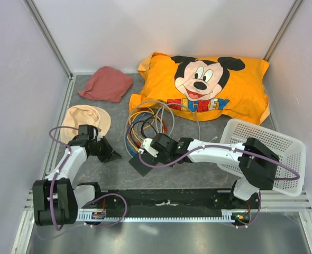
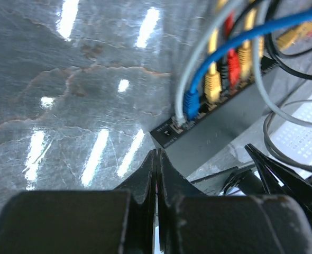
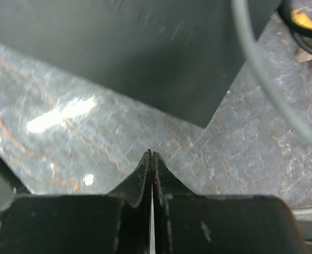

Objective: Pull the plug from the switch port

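Observation:
The switch (image 1: 139,166) is a flat black box lying on the grey marble table, under a bundle of coloured cables (image 1: 145,124). In the left wrist view the switch (image 2: 219,129) shows a row of ports holding grey, blue (image 2: 191,100), yellow and red plugs. My left gripper (image 2: 157,154) is shut and empty, just short of the switch's near corner; it also shows in the top view (image 1: 115,155). My right gripper (image 3: 152,154) is shut and empty, low over the table beside the switch's dark top (image 3: 145,53); in the top view it (image 1: 140,157) sits over the switch.
An orange Mickey pillow (image 1: 209,84) lies at the back, with a red cloth (image 1: 106,84) and a beige hat (image 1: 84,119) at the left. A white mesh basket (image 1: 275,151) stands at the right, behind the right arm. A grey cable (image 3: 262,74) loops close by the right gripper.

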Controlling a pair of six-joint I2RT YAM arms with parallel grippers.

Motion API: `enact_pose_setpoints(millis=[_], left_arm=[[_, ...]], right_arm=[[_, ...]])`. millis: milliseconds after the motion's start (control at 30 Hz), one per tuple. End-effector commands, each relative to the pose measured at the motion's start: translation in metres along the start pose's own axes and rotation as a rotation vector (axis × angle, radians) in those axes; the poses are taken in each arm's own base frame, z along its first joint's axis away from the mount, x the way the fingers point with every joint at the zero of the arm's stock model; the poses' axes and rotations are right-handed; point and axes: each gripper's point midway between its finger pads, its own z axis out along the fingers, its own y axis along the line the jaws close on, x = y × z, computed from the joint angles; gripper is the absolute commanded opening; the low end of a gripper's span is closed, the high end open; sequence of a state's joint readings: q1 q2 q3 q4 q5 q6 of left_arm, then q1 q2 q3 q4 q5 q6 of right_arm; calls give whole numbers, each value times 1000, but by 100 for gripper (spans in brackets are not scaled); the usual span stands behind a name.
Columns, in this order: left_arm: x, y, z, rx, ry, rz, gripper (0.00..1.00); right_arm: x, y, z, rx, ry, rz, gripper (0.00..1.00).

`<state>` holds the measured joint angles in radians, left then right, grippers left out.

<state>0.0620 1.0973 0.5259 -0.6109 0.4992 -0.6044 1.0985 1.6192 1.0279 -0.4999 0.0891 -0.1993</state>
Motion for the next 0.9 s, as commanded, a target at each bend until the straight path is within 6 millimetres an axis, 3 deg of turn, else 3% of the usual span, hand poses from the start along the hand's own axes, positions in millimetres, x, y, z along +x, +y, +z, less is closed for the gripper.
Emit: enact_pose_setpoints(millis=[0, 200, 467, 700, 867], left_arm=[[-3, 5, 11, -21, 15, -75, 1], [9, 15, 25, -66, 96, -97, 2], [31, 10, 38, -60, 169, -39, 2], [38, 6, 52, -89, 217, -7, 2], [26, 0, 44, -128, 186, 27, 2]], right_arm=[[-36, -16, -1, 92, -111, 93, 0], [-23, -17, 6, 105, -74, 63, 0], [-16, -29, 11, 132, -64, 50, 0], [-20, -49, 16, 127, -64, 145, 0], [-27, -52, 14, 117, -53, 143, 0]])
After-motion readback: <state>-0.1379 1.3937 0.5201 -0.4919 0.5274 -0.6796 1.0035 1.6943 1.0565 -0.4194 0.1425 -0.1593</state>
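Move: The left gripper's aim, the grey plug in the switch's end port, lies about 6 cm to its right, level fore and aft, 4 cm lower; the blue plug is 1 cm farther right and out, and the switch's left corner is 4 cm right, 2 cm back. From the right gripper, the switch's right corner is about 4 cm ahead, 2 cm left and 3 cm down, with the switch's middle 11 cm left, 1 cm ahead. Sink the shut left gripper about 4 cm, tipping its fingers some 10 degrees steeper, then carry it about 4 cm right and 2 cm back, up to the switch's left corner beside the grey plug. Meanwhile slide the shut right gripper about 5 cm forward, turning slightly clockwise and dipping late, to bring its tips to the switch's right corner. ##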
